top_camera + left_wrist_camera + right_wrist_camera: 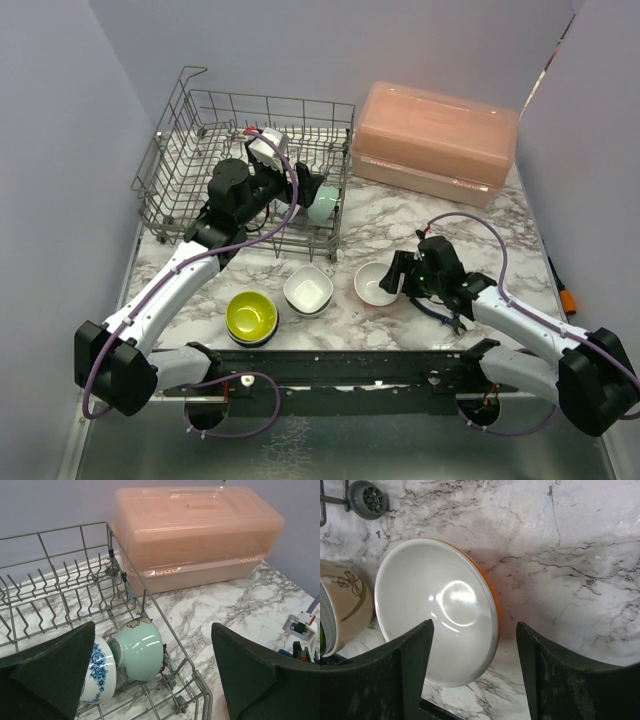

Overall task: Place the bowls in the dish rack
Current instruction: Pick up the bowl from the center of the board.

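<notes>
The grey wire dish rack (190, 130) stands at the back left. Inside its near right corner a pale teal bowl (137, 650) and a blue-patterned white bowl (102, 672) stand on edge. My left gripper (152, 675) hovers open just above them, holding nothing. On the marble lie an orange bowl with a white inside (437, 610), a beige bowl (308, 290) and a lime-yellow bowl (251, 316) stacked in a dark one. My right gripper (475, 650) is open and straddles the orange bowl's right rim, one finger over the inside and one outside, with gaps on both sides.
A pink lidded plastic box (435, 140) stands at the back right, close to the rack's right wall (150, 602). A rack wheel (368, 497) shows beyond the orange bowl. The beige bowl (342, 605) lies just left of the orange one.
</notes>
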You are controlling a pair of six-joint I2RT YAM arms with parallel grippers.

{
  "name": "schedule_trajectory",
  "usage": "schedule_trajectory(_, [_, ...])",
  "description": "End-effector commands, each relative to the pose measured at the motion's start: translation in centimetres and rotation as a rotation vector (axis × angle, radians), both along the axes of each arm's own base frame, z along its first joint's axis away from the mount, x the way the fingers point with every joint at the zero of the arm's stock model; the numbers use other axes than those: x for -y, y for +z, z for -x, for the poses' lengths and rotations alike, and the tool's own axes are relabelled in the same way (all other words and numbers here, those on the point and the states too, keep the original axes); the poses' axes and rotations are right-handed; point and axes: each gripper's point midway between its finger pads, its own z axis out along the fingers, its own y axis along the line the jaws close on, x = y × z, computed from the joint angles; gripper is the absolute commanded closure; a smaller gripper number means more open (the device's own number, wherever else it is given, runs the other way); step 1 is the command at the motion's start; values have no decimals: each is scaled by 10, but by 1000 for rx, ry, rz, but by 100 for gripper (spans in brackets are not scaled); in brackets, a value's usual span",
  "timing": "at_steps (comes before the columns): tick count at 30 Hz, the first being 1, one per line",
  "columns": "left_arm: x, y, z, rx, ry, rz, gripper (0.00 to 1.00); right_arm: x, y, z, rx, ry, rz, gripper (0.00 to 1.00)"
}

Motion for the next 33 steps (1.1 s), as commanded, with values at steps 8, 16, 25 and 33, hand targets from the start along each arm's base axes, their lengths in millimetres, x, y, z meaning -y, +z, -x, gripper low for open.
schedule_trajectory(8, [9,5,5,6,-54,23,1,-2,2,-17,46,15,43,46])
schedule_trajectory(16, [13,1,5,-9,-74,18,1,6,5,-26,84,8,104,55])
schedule_trajectory(25, [21,-6,4,-37,-110,17,1,14,18,-44,135,0,193,73])
schedule_trajectory(33, [23,-7,4,-47,-121,19,1,6,9,-42,99,48,189,69])
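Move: Just left of the right hand, about 3 cm off and level with it fore and aft, is the middle of the white bowl, some 3 cm lower; its right rim lies between the open fingers. The square bowl is about 16 cm to the hand's left and 1 cm back, the pliers 9 cm right and 5 cm back. From the left hand, the white bowl lies some 14 cm back, 10 cm right and 30 cm below. Closing from three-quarters open to under a third, the right fingers keep straddling the white bowl's right rim while the hand dips about 1 cm, then slides some 4 cm forward along that side, rising slightly and rolling its left side down about 10 degrees. No pinch yet. The left hand eases about 2 cm down and 2 cm right over the rack, fingers wide open. ##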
